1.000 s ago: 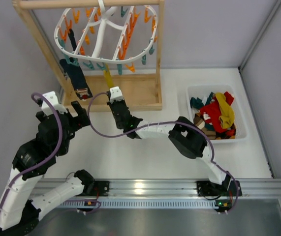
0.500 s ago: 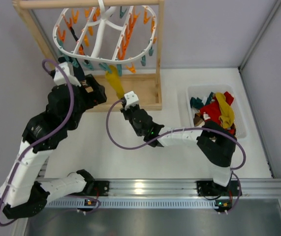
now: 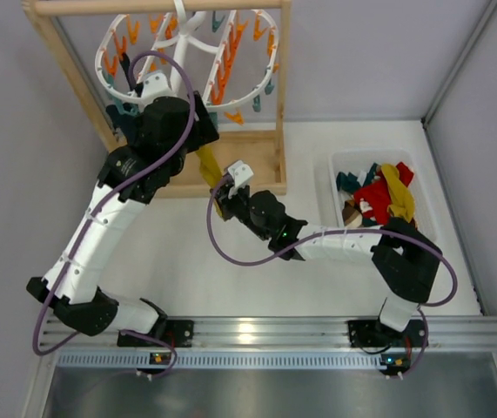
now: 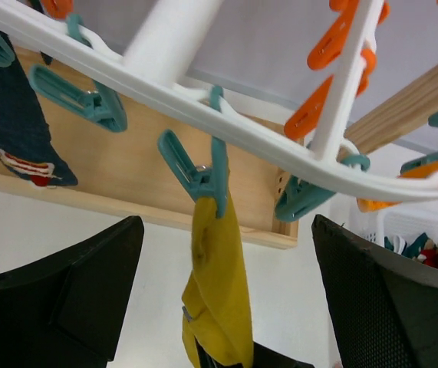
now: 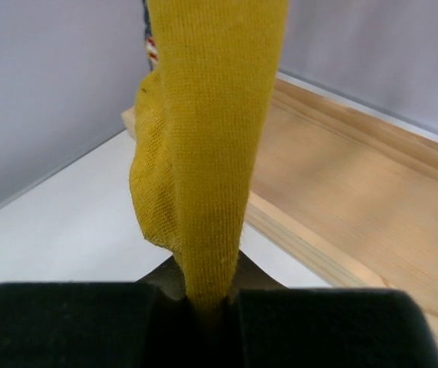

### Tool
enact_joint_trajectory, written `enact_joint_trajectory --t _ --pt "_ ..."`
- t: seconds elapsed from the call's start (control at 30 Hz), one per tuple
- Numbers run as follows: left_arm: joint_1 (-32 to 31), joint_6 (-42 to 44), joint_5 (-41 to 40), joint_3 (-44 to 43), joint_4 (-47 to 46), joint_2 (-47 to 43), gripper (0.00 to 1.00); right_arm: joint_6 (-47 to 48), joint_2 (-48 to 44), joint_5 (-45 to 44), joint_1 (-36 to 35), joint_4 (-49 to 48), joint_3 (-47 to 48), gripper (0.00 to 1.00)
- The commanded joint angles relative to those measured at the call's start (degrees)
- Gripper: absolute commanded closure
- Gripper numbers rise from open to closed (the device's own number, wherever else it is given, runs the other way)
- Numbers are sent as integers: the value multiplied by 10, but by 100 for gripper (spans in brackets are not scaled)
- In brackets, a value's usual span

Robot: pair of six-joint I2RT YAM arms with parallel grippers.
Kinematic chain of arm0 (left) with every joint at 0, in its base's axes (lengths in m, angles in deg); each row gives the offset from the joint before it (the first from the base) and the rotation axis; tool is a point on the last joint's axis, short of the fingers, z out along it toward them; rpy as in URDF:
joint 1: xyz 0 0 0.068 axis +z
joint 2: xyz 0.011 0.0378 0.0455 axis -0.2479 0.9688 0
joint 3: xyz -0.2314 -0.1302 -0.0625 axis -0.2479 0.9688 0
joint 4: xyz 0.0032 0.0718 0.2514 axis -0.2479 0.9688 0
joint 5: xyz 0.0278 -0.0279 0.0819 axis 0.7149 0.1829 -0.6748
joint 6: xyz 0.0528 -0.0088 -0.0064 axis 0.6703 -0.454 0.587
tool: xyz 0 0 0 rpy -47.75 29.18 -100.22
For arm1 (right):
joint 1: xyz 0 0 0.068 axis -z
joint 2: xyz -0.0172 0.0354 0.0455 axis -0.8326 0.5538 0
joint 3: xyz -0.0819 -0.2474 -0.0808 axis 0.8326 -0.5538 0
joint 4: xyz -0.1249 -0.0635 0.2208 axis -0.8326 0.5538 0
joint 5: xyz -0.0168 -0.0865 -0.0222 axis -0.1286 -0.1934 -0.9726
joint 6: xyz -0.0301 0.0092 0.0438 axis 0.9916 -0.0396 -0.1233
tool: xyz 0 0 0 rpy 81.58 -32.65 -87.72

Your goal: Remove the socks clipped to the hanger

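A mustard yellow sock (image 4: 217, 284) hangs from a teal clip (image 4: 203, 180) on the near rim of the white hanger (image 4: 265, 142). My left gripper (image 4: 228, 230) is open just below that clip, with a finger on each side of the sock and not touching it. My right gripper (image 5: 207, 303) is shut on the sock's (image 5: 203, 153) lower end. In the top view the right gripper (image 3: 224, 193) is low in front of the wooden base, and the sock (image 3: 208, 164) runs up to the hanger (image 3: 261, 52). A dark navy sock (image 4: 11, 115) hangs clipped further left.
The hanger hangs inside a wooden frame (image 3: 280, 96) whose base board (image 3: 252, 165) lies on the white table. A white bin (image 3: 429, 209) at the right holds several loose socks. Many orange and teal clips (image 3: 231, 61) dangle from the ring. Grey walls close in on the left and right.
My left arm has swung up from beside the frame's base to the hanger's near rim. My right gripper has shut on the yellow sock and shifted slightly right.
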Motion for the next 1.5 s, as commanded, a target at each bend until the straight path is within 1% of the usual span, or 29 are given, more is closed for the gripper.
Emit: enact_joint_trajectory --t 0.0,0.1,0.37,0.43,0.47,0.53,0.67,0.73,0.8,0.87,0.93,1.03,1.07,1.17,1.2,1.27,1.3,1.43,1.47 --pt "30 5 36 0 -63 -20 7 -46 -49 73 21 6 -9 100" --pt "46 8 58 9 -81 -21 10 -53 -59 81 25 29 -8 100" --pt "69 13 95 21 -112 -8 24 -82 -70 142 34 37 -4 100" --pt "76 13 102 35 -119 -13 24 -91 -70 160 37 37 -3 100" --pt "79 13 105 41 -126 -16 24 -103 -70 187 40 36 -3 100" --pt "86 16 116 59 -147 -25 25 -114 -73 203 49 30 -7 100" --pt "103 18 133 73 -154 -29 27 -129 -82 233 58 25 -16 100" --pt "105 22 139 93 -174 -38 33 -131 -88 241 60 25 -18 100" --pt "106 26 142 102 -191 -39 36 -132 -91 246 61 26 -19 100" --pt "109 31 147 95 -192 -33 44 -132 -92 249 61 30 -18 100" --pt "109 35 148 85 -192 -29 46 -130 -93 250 61 34 -18 100" --pt "110 42 146 78 -193 -27 54 -128 -92 252 61 36 -20 100" --pt "109 43 145 76 -193 -27 59 -128 -92 254 61 35 -22 100" --pt "109 50 146 73 -196 -26 68 -138 -93 267 61 24 -28 100" --pt "109 52 146 71 -196 -23 77 -142 -94 269 60 17 -32 100" --pt "109 52 146 71 -196 -23 82 -145 -98 275 60 15 -36 100" --pt "109 52 147 71 -197 -22 88 -147 -103 277 61 13 -42 100" --pt "109 51 151 70 -198 -17 93 -146 -126 270 61 15 -66 100" --pt "109 50 153 71 -198 -16 93 -146 -141 263 62 23 -77 100"
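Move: The teal clip holding the yellow sock is about 4 cm ahead of the open left hand, 1 cm left and roughly level. On the same rim one empty teal clip sits some 6 cm to its right, the dark sock about 14 cm to its left, both slightly farther out, the sock 6 cm lower. The right hand already holds the yellow sock's lower end; from it that clip lies about 17 cm up, 8 ahead, 4 left. Left reaches forward 4 cm and pinches the teal clip; right, still gripping the sock, draws back about 5 cm. ##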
